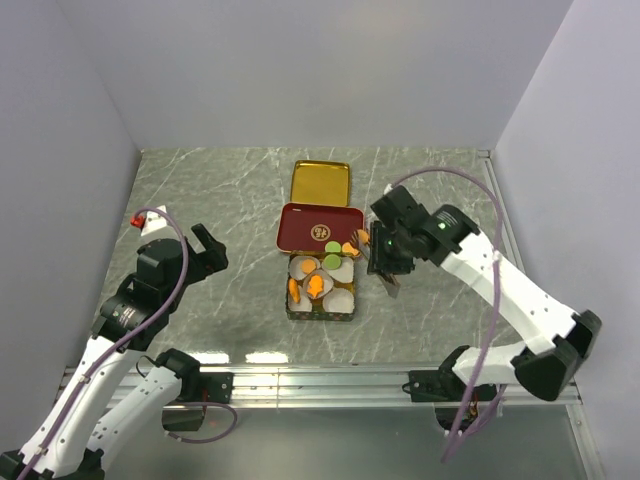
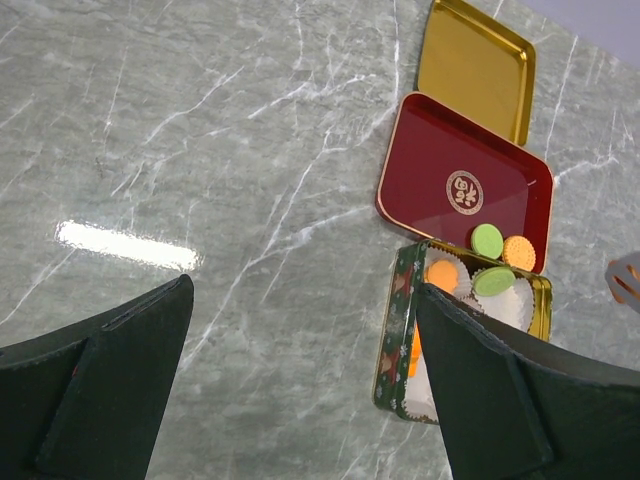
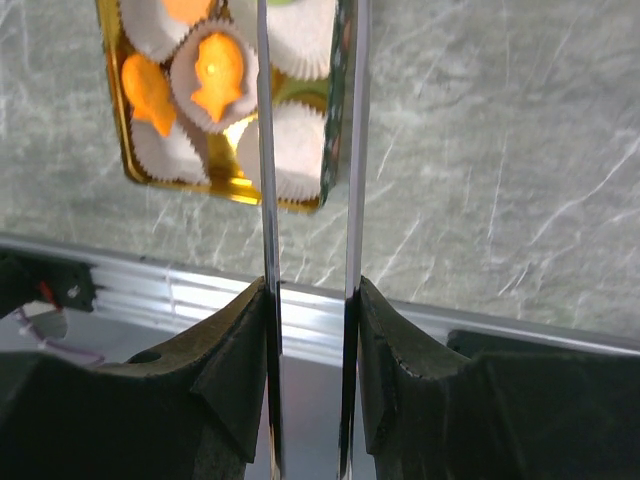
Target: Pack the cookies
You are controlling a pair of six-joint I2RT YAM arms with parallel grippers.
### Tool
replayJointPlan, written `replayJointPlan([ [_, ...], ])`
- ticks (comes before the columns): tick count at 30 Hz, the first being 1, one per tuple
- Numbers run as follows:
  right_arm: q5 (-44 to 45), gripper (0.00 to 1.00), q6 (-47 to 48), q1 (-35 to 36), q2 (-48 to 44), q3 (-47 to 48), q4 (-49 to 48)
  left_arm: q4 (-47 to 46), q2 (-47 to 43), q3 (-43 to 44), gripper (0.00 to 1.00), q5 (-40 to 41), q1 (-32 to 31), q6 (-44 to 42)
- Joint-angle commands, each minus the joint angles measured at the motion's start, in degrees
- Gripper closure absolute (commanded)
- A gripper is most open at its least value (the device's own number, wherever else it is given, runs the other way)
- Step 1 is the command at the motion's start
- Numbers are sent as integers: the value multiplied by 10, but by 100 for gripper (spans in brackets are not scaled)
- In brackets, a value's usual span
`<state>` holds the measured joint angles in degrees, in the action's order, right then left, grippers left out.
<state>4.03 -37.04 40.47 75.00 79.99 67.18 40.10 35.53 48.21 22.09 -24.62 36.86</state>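
Most of the cookies lie in white paper cups inside a green patterned tin (image 1: pixel 320 314). An orange fish-shaped one (image 3: pixel 215 75) and an orange piece (image 3: pixel 150 95) sit at its near end. One green round (image 1: pixel 332 247) (image 2: pixel 493 281) and an orange round (image 2: pixel 518 252) sit at its far end, by the red lid (image 1: pixel 318 222); another green round lies on the lid. My right gripper (image 1: pixel 386 262) (image 3: pixel 310 285) hangs just right of the tin, shut on a pair of metal tongs (image 3: pixel 264 170) whose two arms run past the tin's right wall. My left gripper (image 1: pixel 207 250) (image 2: pixel 305 290) stands open well left of the tin, holding nothing.
A gold tray (image 1: pixel 320 182) lies behind the red lid on the marble table (image 1: pixel 220 200). An aluminium rail (image 1: pixel 320 385) runs along the table's near edge, in front of the tin. White walls close in the table on three sides.
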Motion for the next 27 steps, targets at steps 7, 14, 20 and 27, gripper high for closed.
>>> replayJointPlan([
  [7,-27,61,-90,78,-115,-64,-21,-17,2,1,1,-3,-15,-2],
  [14,-23,61,-146,157,-132,-115,-35,-18,-7,-1,1,1,-19,0],
  [20,-35,61,-164,184,-123,-149,-59,-12,-13,0,1,10,-24,6],
  [27,-32,61,-168,196,-102,-161,-67,-10,-20,0,1,16,-24,9],
])
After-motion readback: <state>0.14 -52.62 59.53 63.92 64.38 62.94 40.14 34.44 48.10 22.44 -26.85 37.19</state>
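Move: The right hand holds an orange cookie high over the table beside the box. The box's empty near-right cup lies about 4 cm back, 8 cm to its left and 18 cm below. At much that depth, the middle cup's orange cookie is level with the hand and 14 cm left, the green cookie in the box 6 cm ahead and 10 cm left, and the tray's round orange cookie 9 cm ahead and 6 cm left. From the left hand the empty cup is some 7 cm back, 32 cm right and 20 cm down. The right hand keeps its pinch on the orange cookie and swings it back towards the robot by about 11 cm, drifting some 3 cm left on the way, to come nearer the box's empty near-right cup. It rises about a centimetre at first, then sinks around 4 cm as the backward travel slows, while the wrist turns slightly counter-clockwise and tips by roughly 10 degrees, the fingers staying as closed as before and the cookie still well above the cup. ##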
